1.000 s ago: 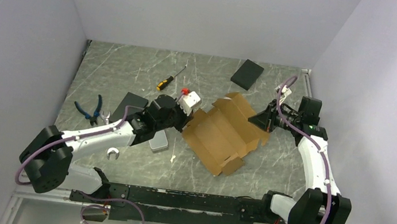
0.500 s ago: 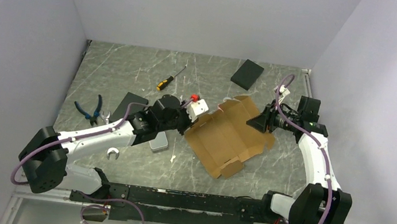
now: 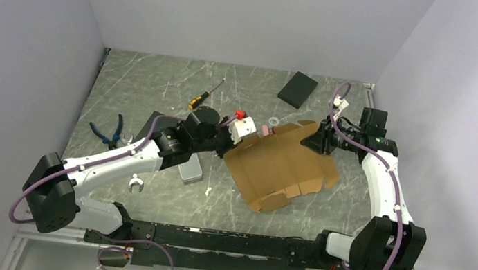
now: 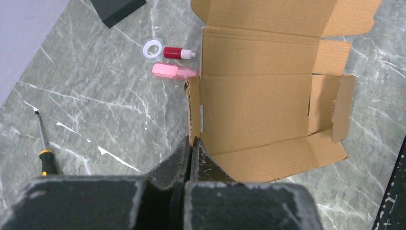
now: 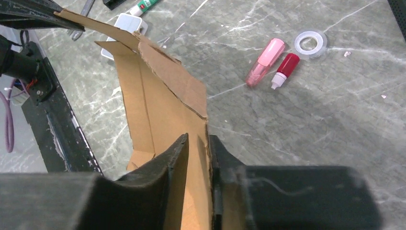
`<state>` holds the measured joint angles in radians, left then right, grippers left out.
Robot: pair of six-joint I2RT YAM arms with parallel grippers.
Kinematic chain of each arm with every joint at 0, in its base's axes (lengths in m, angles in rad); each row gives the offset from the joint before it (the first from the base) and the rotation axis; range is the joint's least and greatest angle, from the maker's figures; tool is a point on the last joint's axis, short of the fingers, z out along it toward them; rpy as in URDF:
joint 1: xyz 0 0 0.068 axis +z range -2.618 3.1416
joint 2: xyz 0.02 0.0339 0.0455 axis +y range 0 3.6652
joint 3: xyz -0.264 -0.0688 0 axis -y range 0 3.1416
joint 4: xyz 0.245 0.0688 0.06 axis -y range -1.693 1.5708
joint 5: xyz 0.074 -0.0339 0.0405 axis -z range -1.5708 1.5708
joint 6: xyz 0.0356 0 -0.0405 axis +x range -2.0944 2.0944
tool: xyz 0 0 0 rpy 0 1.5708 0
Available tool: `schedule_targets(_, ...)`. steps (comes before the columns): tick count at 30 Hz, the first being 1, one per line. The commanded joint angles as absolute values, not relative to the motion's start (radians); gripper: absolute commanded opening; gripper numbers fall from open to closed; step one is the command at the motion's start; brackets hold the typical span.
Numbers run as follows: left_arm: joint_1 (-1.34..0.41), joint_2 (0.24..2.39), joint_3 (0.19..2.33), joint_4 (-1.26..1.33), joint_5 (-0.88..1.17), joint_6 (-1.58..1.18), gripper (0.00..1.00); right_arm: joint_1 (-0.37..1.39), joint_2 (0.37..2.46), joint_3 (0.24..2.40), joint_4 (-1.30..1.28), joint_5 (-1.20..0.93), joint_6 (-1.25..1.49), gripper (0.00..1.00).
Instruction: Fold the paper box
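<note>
The paper box (image 3: 281, 165) is a tan cardboard die-cut sheet, held opened out above the table's middle with its flaps spread. My left gripper (image 3: 226, 149) is shut on the box's left side flap; the left wrist view shows the fingertips (image 4: 192, 140) pinched on that thin upright edge of the paper box (image 4: 258, 105). My right gripper (image 3: 313, 143) sits at the box's far right flap. In the right wrist view its jaws (image 5: 198, 139) straddle the raised cardboard edge (image 5: 153, 110) with a gap on one side, so it stands open.
A pink tube (image 4: 173, 71), a white-capped red bottle (image 4: 178, 53) and a tape ring (image 4: 153, 49) lie just behind the box. A black slab (image 3: 297, 89) is at the back, a screwdriver (image 3: 204, 95) and pliers (image 3: 109, 132) to the left, a grey tin (image 3: 190, 169) under the left arm.
The box has stayed in about the same place. My left gripper has moved up with its flap. The right gripper has loosened. The pink tube now shows.
</note>
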<state>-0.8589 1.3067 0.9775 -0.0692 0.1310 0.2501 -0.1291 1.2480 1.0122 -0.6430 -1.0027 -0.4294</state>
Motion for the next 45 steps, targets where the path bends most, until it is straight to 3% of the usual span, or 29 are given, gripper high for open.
schedule_targets(1,-0.867,1.304,1.016,-0.056,0.143,0.286,0.00,-0.126,1.220,1.031,-0.661,-1.011,-0.469,0.19)
schedule_targets(4,-0.868,1.295,1.009,-0.047,0.122,0.273,0.00,-0.126,1.193,1.025,-0.657,-1.003,-0.470,0.00)
schedule_targets(7,-0.867,1.272,0.998,-0.031,0.065,0.206,0.03,-0.128,1.141,1.009,-0.652,-1.000,-0.488,0.00)
schedule_targets(11,-0.863,1.193,0.959,-0.016,0.023,0.064,0.35,-0.152,1.054,0.994,-0.675,-1.009,-0.544,0.00)
schedule_targets(16,-0.854,1.034,0.877,-0.036,-0.027,-0.122,0.92,-0.187,0.986,1.015,-0.754,-0.934,-0.648,0.00)
schedule_targets(17,-0.848,1.000,0.855,-0.044,-0.053,-0.163,0.98,-0.199,0.975,1.019,-0.760,-0.927,-0.647,0.00)
schedule_targets(24,-0.756,0.875,0.720,-0.123,-0.036,-0.363,1.00,-0.293,0.974,1.110,-0.830,-0.884,-0.658,0.00)
schedule_targets(34,-0.724,0.961,0.611,0.027,0.113,-0.482,0.99,-0.305,0.997,1.155,-0.848,-0.855,-0.629,0.00)
schedule_targets(45,-0.679,1.337,0.627,0.444,0.293,-0.638,0.96,-0.305,1.009,1.165,-0.823,-0.818,-0.566,0.00)
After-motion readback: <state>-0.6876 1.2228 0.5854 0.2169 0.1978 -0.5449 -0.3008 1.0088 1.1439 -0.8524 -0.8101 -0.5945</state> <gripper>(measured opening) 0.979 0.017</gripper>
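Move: The paper box hangs open between the hands: its middle lies about 13 cm to the right of the left hand, 3 cm nearer the base and some 8 cm below, with its near-left corner flap still pinched. The pink marker lies on the table roughly 12 cm ahead and 10 cm right of that hand, the tape ring 3 cm beyond the marker. From the right hand, at a panel edge, the box's middle is about 6 cm left, 5 cm back and 8 cm below. Up and to the right, some 6–7 cm each way, goes the right hand once its fingers have shut on the box's panel edge, tilting fingertips upward as it lifts. The left fingers open wide and release the corner flap; that hand swings left and up, away from the box, then sinks about 12 cm and eases back right, tipping down some 35 degrees. ##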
